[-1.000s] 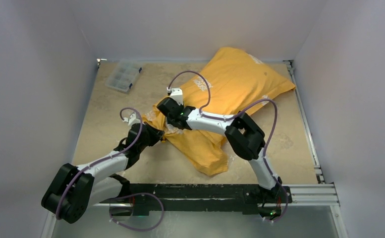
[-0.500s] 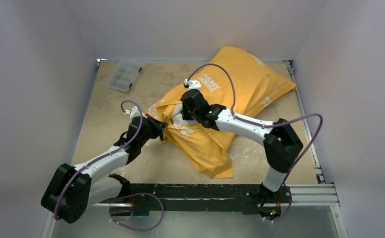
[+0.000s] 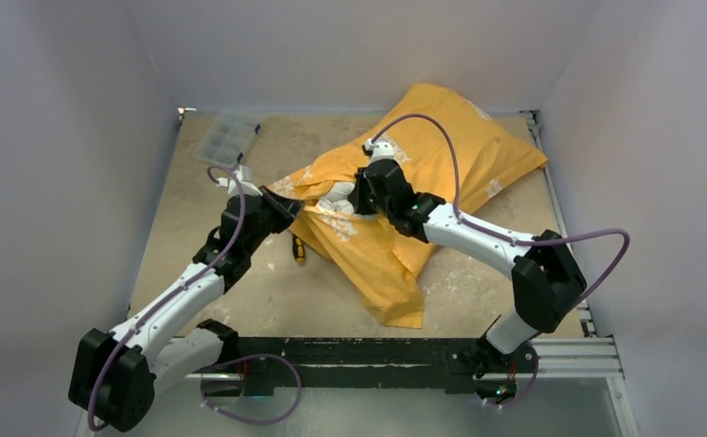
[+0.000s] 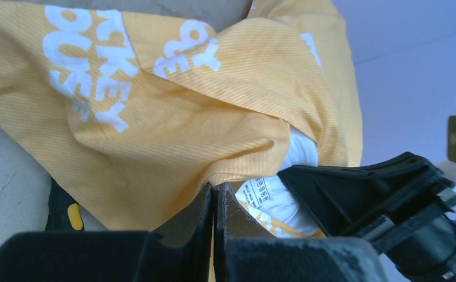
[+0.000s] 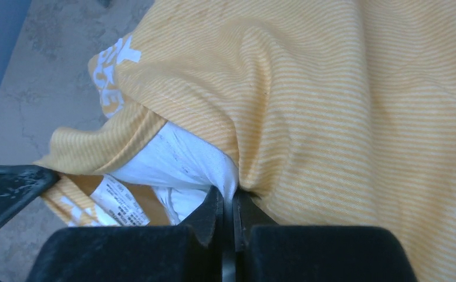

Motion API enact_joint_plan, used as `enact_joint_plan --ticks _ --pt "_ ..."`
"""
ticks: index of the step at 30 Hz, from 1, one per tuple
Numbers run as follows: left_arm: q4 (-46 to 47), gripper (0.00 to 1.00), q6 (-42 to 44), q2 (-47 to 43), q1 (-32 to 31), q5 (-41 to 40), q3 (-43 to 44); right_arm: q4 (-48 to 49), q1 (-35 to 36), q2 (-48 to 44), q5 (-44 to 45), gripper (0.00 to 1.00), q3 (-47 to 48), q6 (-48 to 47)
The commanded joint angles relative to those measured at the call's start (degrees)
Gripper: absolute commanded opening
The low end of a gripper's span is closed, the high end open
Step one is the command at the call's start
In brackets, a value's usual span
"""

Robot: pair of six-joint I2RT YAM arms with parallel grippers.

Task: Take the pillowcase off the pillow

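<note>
The orange-yellow pillowcase [image 3: 440, 173] with white lettering lies from the table's middle to the back right, bulging over the pillow inside. Its open mouth faces left, where a white corner of the pillow [image 3: 338, 195] sticks out. My left gripper [image 3: 283, 208] is shut on the pillowcase's mouth edge. In the left wrist view the jaws [image 4: 215, 192] pinch the orange cloth [image 4: 155, 135], with the white pillow [image 4: 299, 155] just behind. My right gripper [image 3: 355, 195] is shut on the pillow corner. In the right wrist view white fabric [image 5: 178, 158] runs into the shut jaws [image 5: 232, 198], beside the pillowcase [image 5: 343, 117] and a printed tag [image 5: 118, 202].
A clear plastic compartment box [image 3: 227, 139] sits at the back left. A small black-and-yellow object [image 3: 298, 249] lies on the table under the pillowcase's left edge. A metal rail [image 3: 560, 228] runs along the right side, and white walls close in all round.
My right gripper swung right and back to the pillowcase mouth and shut on the white pillow corner. My left gripper moved back and up with the cloth edge, exposing the white corner.
</note>
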Motion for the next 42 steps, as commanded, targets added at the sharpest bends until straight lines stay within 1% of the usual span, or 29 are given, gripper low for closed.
enact_joint_plan --ticks 1,4,8,12,14,16,21,23,25,29,33,36,40,42 --pt "-4.28 0.0 4.53 -2.68 2.47 -7.29 3.04 -1.9 -2.56 -1.53 4.06 0.0 -1.97 -2.15" --pt "-4.5 0.0 4.59 -0.14 2.47 -8.67 1.6 2.0 -2.56 -5.49 -1.7 0.0 -2.6 -4.48" --pt "-0.38 0.0 2.14 5.86 2.56 -6.64 -1.29 6.71 -2.67 -12.96 -9.75 0.0 -3.45 -7.65" --pt "4.02 0.0 1.42 10.16 2.5 -1.55 -2.23 8.78 -3.15 -18.58 -12.36 0.0 -2.81 -7.91" --pt "8.03 0.0 0.99 10.99 2.22 2.06 -3.1 10.19 -3.27 -20.62 -13.83 0.0 -1.94 -7.38" --pt "10.87 0.0 1.14 11.25 0.51 3.9 -3.54 11.76 -3.38 -21.58 -13.75 0.0 -0.94 -6.43" --pt "12.49 0.0 4.39 10.37 -11.03 -1.57 -1.76 14.79 -3.39 -21.19 -11.08 0.0 1.52 -3.15" --pt "13.83 0.0 4.1 10.77 -13.5 -1.99 -2.48 15.51 -3.43 -20.77 -10.03 0.0 2.6 -1.75" --pt "13.83 0.0 4.0 11.36 -14.69 -2.82 -3.31 16.08 -3.58 -20.53 -9.31 0.0 3.61 -0.59" --pt "9.71 0.0 6.83 11.69 -18.8 -9.21 -3.48 18.49 -3.98 -18.98 -7.93 0.0 6.1 2.75" --pt "6.79 0.0 9.5 11.14 -25.99 -15.53 -1.96 20.0 -4.01 -14.39 -8.02 0.0 8.55 4.78" --pt "5.71 0.0 9.31 10.31 -30.99 -18.66 -1.87 19.45 -4.04 -10.12 -7.17 0.0 10.18 5.4" --pt "5.68 0.0 7.8 9.84 -35.31 -20.34 -3.75 19.45 -4.0 -6.39 -6.56 0.0 11.04 6.12" --pt "4.46 0.03 6.35 10.05 -35.53 -20.01 -4.43 18.06 -3.95 -4.45 -6.47 0.0 12.44 6.33"
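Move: Between the hands, the white pillow shows in the pillowcase's open mouth: some 7 cm right of the left hand, 2 cm ahead and 2 cm lower; about 6 cm left of the right hand, 2 cm ahead and 2 cm lower. The pillowcase's near flap spreads roughly 18 cm right and 8 cm back of the left hand, 14 cm below. The screwdriver handle lies about 3 cm back, 2 cm left and 15 cm below that hand. Keeping its pinch on the white pillow, the right hand hoists it about 15 cm while drawing back a little, then eases forward and down some 4 cm, fingertips tilting up. The left hand, still shut on the pillowcase's mouth edge, dips, then sweeps about 12 cm right and 9 cm back towards the near flap, turning clockwise. ##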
